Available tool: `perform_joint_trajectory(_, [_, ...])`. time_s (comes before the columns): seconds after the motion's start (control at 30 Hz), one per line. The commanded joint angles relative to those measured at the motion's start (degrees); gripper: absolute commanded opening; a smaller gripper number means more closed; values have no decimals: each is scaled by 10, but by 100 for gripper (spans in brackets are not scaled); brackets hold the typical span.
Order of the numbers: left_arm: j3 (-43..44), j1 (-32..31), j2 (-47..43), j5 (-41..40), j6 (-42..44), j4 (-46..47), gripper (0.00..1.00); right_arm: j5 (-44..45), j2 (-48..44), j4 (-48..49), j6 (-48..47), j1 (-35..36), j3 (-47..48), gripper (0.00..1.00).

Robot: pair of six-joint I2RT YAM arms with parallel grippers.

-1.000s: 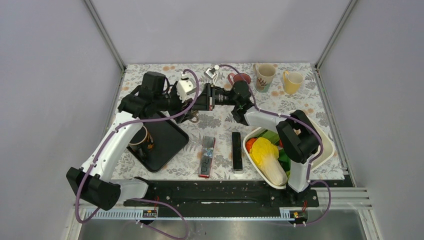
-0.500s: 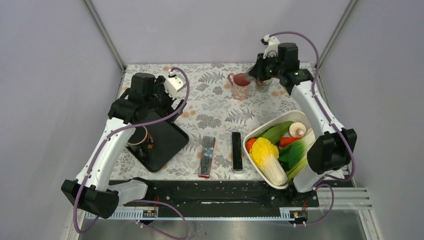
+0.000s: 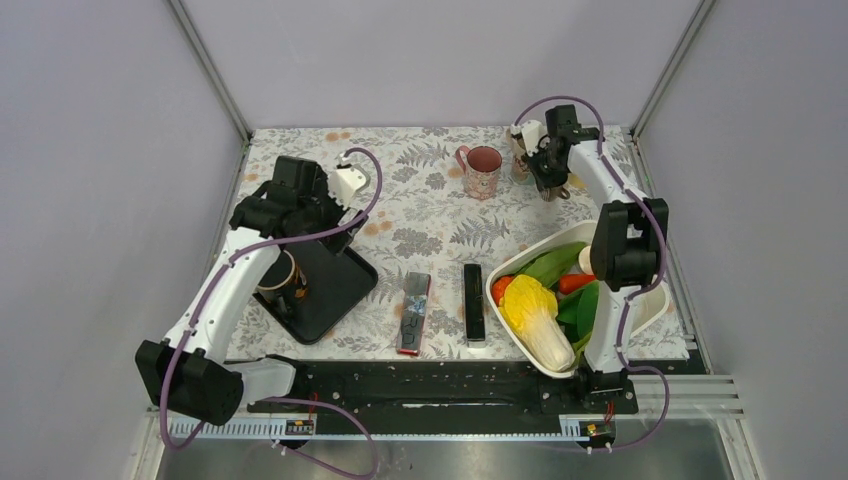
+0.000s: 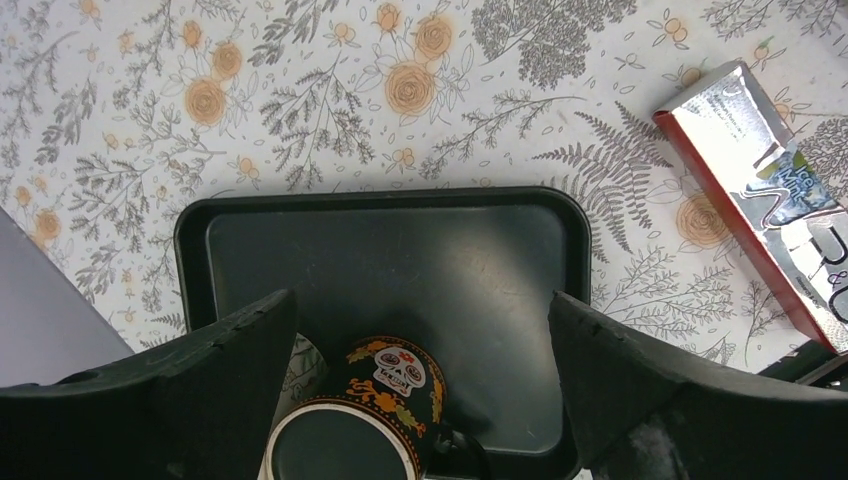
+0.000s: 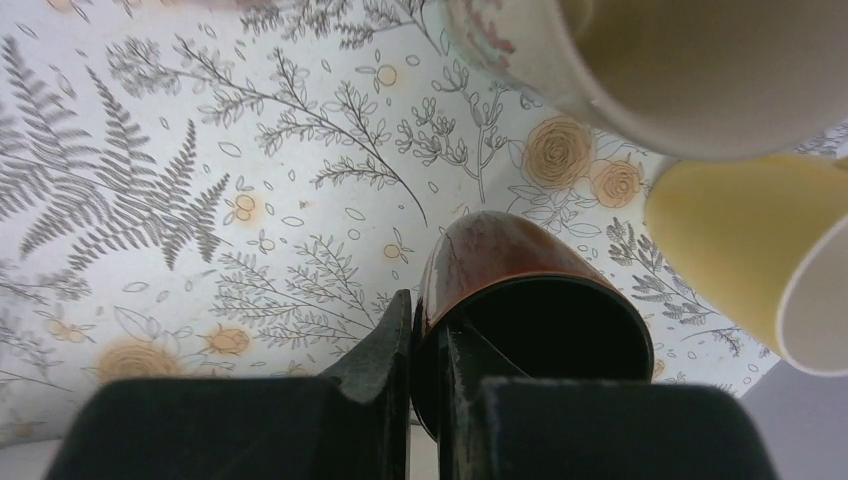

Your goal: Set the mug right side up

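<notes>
A dark brown mug (image 5: 500, 250) hangs just above the flowered table at the back right, its mouth tipped up toward the wrist camera. My right gripper (image 5: 428, 310) is shut on its wall, one finger inside and one outside. From above, that gripper (image 3: 546, 172) sits beside the other mugs and mostly hides the brown one. My left gripper (image 4: 420, 300) stands wide open over a black tray (image 4: 400, 240), holding nothing. A black skull-painted mug (image 4: 400, 385) stands on the tray's near corner, below and between the fingers.
A cream mug (image 5: 650, 60) and a yellow mug (image 5: 740, 250) stand close beside the brown one. A pink glass mug (image 3: 481, 170) stands left of them. A white basket (image 3: 652, 300) of vegetables, a black bar (image 3: 473, 302) and a silver-red packet (image 3: 414, 313) lie nearer.
Both grippers met just left of the table's centre a second ago. The left jaws opened and drew back over the tray. The right arm swung to the back right, then lowered.
</notes>
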Motion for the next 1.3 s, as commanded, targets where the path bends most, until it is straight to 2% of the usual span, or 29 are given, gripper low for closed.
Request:
perform_joint_trajectory(0.0, [-18, 7, -2, -24, 15, 9, 99, 4, -8, 50, -75, -11, -15, 0])
perform_joint_trajectory(0.1, [-23, 8, 1, -32, 18, 9, 99, -4, 12, 80, -105, -16, -36, 0])
perform_joint_trajectory(0.27, [-32, 10, 3, -32, 27, 0, 99, -33, 45, 83, -100, -27, -30, 0])
perform_joint_trajectory(0.33, [-40, 9, 8, -33, 36, -2, 99, -39, 47, 94, -94, -30, -34, 4])
perform_joint_trajectory(0.43, [-45, 9, 23, -45, 43, -12, 99, -31, 41, 100, -92, -31, -42, 19])
perform_joint_trajectory(0.53, [-37, 10, 41, -52, 45, -32, 99, -17, 29, 99, -86, -32, -47, 39])
perform_joint_trajectory(0.77, [19, 16, 59, -87, 58, -86, 99, 14, -57, 99, -59, -32, -71, 70])
perform_joint_trajectory(0.8, [27, 18, 61, -97, 59, -96, 99, 15, -71, 99, -52, -31, -72, 81])
perform_joint_trajectory(0.9, [41, 34, 58, -116, 67, -127, 99, 11, -113, 99, -32, -31, -79, 98])
perform_joint_trajectory(1.03, [39, 76, 22, -121, 95, -161, 99, -5, -176, 100, -2, -23, -99, 100])
perform_joint_trajectory(1.2, [38, 148, -15, -171, 125, -180, 98, -24, -254, 112, 45, 5, -150, 99])
perform_joint_trajectory(1.27, [51, 194, -19, -174, 133, -193, 93, -29, -287, 131, 61, 23, -186, 99])
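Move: The small brown mug, still held by the right hand, is bound for table about 2 cm ahead, 3 cm right and 8 cm below that hand. The tall floral mug stands 9 cm ahead and 3 cm left; the yellow mug 5 cm ahead and 11 cm right. From the empty left hand, the black skull mug in the tray lies about 10 cm back, 14 cm left and 16 cm down, the cream mug some 6 cm farther left and 3 cm ahead of it. Right lowers the small brown mug 5 cm, opens, and rises some 17; left dips, then swings left towards tray mugs. ##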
